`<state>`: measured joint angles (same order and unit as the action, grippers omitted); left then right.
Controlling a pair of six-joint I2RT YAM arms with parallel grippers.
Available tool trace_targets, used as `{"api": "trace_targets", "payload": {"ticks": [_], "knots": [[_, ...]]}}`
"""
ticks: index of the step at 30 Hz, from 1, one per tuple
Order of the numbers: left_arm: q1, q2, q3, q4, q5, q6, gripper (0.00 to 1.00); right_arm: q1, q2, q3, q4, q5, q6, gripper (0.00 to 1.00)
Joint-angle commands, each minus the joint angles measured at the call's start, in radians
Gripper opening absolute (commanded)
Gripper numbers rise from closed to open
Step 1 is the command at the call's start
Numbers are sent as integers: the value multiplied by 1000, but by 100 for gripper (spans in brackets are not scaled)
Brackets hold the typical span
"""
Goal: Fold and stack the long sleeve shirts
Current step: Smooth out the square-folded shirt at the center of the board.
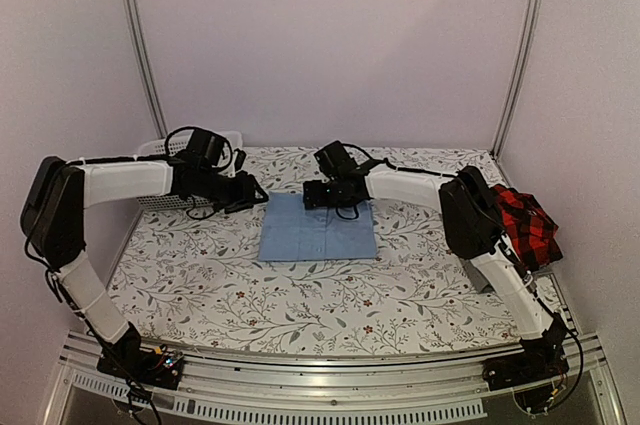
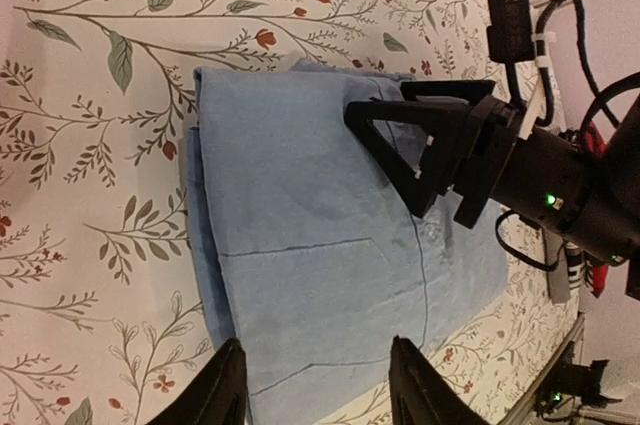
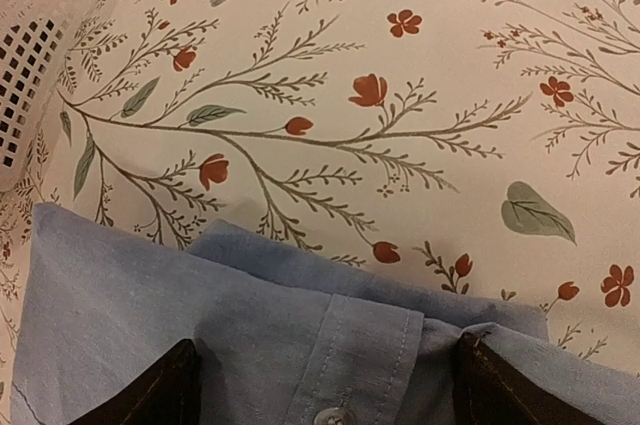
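Note:
A light blue button-up shirt (image 1: 318, 228) lies folded into a flat rectangle at the middle of the table. My left gripper (image 1: 257, 194) hovers at its far left corner. In the left wrist view its fingers (image 2: 226, 386) stand apart over the blue cloth (image 2: 320, 245) with nothing pinched. My right gripper (image 1: 329, 195) hangs over the shirt's far edge. Its fingertips (image 3: 165, 392) are spread wide either side of the button placket (image 3: 365, 360), holding nothing. A red-and-black plaid shirt (image 1: 525, 224) lies bunched at the table's right edge, behind the right arm.
A white lattice basket (image 1: 158, 149) stands at the back left, behind the left arm, and shows as the basket (image 3: 35, 55) in the right wrist view. The floral tablecloth (image 1: 300, 295) covers the table. The right gripper (image 2: 430, 150) reaches over the shirt in the left wrist view.

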<state>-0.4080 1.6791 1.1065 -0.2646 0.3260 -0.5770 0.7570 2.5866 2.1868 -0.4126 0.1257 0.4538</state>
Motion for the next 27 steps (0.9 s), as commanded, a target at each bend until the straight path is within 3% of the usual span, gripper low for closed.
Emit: {"api": "trace_targets", "payload": {"ticks": [1,9,13,18,21,27], "knots": [[-16,102,96,37,37,-10,46,-4,-59,-21,-66,-32,-17,89],[-18,293,267,53,46,-15,30,-33,-246,-162,-37,-98,-37,89],[-20,349,300,57,46,-18,22,-47,-316,-273,9,-168,-38,77],[-18,405,330,53,23,-12,18,-82,-331,-330,36,-235,-32,48],[-14,439,351,42,-2,-1,17,-106,-316,-337,46,-264,-30,40],[-5,509,384,30,-71,18,17,-172,-234,-318,75,-340,-20,36]]}}
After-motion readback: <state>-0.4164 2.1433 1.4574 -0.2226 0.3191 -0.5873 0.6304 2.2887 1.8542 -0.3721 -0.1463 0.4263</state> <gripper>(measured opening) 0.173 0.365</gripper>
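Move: The left gripper hangs over the shirt's left edge. The square-folded shirt's far left corner is about 10 cm ahead of it, 1 cm right and 9 cm below; the basket stands some 16 cm ahead, 15 cm left and 6 cm below. The right gripper is down on the shirt: its far right corner lies roughly 9 cm right and 3 cm ahead at finger height, the shirt's middle some 6 cm back and 1 cm left. Lift the right gripper off the shirt by the placket, drawing it about 6 cm right and slightly back, up some 7 cm then a little down again; spread its fingers slightly more, then close them well past half. Meanwhile send the left gripper forward and somewhat right, then chiefly down, 8 cm each forward and down, nearly shutting its fingers close over the shirt's far left corner. ##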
